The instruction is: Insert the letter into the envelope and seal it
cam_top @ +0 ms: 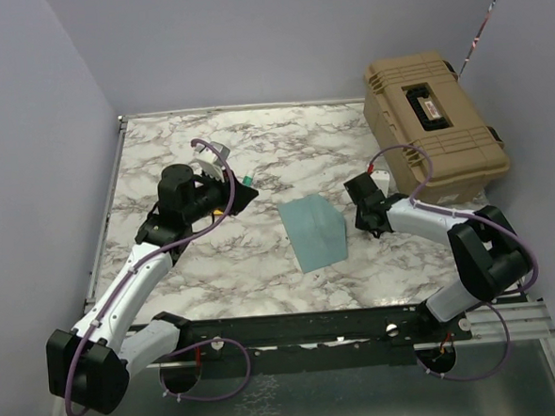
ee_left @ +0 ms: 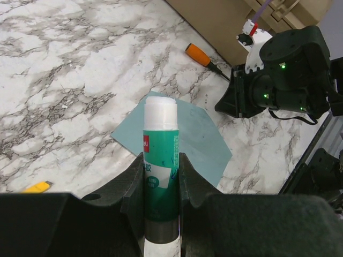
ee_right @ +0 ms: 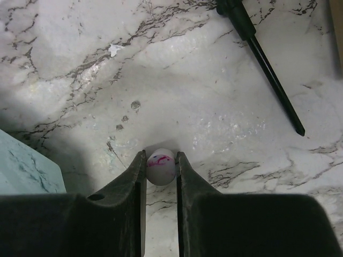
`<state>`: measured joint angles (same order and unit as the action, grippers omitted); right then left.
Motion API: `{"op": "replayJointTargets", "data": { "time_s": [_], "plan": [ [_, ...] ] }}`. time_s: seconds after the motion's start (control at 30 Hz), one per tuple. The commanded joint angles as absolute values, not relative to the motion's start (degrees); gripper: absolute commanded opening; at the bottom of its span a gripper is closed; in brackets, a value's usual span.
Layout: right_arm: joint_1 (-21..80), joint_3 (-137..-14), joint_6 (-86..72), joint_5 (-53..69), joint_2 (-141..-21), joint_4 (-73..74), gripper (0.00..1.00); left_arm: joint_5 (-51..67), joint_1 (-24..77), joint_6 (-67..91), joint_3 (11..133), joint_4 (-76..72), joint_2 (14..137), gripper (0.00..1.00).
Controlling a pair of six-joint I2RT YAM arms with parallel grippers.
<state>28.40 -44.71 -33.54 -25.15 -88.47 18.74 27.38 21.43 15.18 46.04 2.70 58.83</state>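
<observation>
The teal-blue envelope point(cam_top: 314, 231) lies flat on the marble table between the two arms, also in the left wrist view point(ee_left: 199, 138) and at the left edge of the right wrist view point(ee_right: 24, 170). The letter is hidden from view. My left gripper point(cam_top: 242, 193) point(ee_left: 161, 160) is shut on a green glue stick point(ee_left: 159, 140) whose white, uncapped tip points toward the back. To the right of the envelope, my right gripper point(cam_top: 365, 223) point(ee_right: 161, 159) is shut on a small white round cap point(ee_right: 161, 167) with red marks, just above the table.
A tan hard case point(cam_top: 433, 123) stands at the back right. A screwdriver with an orange handle point(ee_left: 198, 54) and black shaft point(ee_right: 270, 77) lies near the case. A small yellow object point(ee_left: 37, 187) rests on the table by the left gripper.
</observation>
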Motion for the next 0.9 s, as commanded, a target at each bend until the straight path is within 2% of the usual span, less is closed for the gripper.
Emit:
{"op": "replayJointTargets", "data": {
  "time_s": [0.0,0.1,0.2,0.53,0.63,0.73,0.8,0.87],
  "plan": [
    [28.39,-42.90,-37.09,-26.66,-87.99,15.22,0.24,27.42,21.36,15.45,46.53,0.44,59.71,0.00],
    [28.37,-43.02,-37.92,-26.83,-86.95,16.40,0.42,27.43,21.42,15.38,46.80,0.27,59.93,0.00],
    [28.36,-43.61,-37.84,-26.94,-84.92,18.21,0.52,27.33,21.36,15.58,46.92,0.20,60.16,0.00],
    [28.37,-51.38,-35.21,-23.10,-73.43,26.95,0.58,29.27,21.36,21.80,48.47,-5.86,62.39,0.00],
    [28.39,-53.57,-31.37,-11.91,-69.53,21.93,0.60,31.87,21.40,26.50,48.47,-11.58,63.22,0.00],
    [28.38,-55.24,-30.91,7.02,-67.58,12.56,0.65,34.65,21.49,31.19,48.30,-17.56,64.11,0.00],
    [28.45,-56.99,-34.75,21.13,-68.01,4.52,0.68,36.45,21.68,33.46,48.62,-20.46,64.98,0.00],
    [28.48,-57.81,-41.05,29.26,-69.23,-5.45,0.70,38.32,22.15,34.92,49.38,-21.93,65.96,0.00]
  ]
}}
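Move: The glue stick's small white cap is still between the right hand's fingers, just over the table. From that hand the envelope's middle lies about 13 cm to the left and level. The screwdriver is some 8 cm ahead and 4 cm right, and the glue stick in the left hand is roughly 22 cm to the left and 22 cm higher. From the left hand the cap is about 23 cm to the right, level ahead, and 22 cm below. The white cap is let go beside the envelope as the right fingers spread while that hand stays almost in place. The hand then lifts away empty, rising about 18 cm and, late on, swinging some 11 cm left towards the glue stick, fingers opening further and wrist tilting up and rolling left side up. The left hand keeps the stick pinched and finally eases about 3 cm up and to the right. ##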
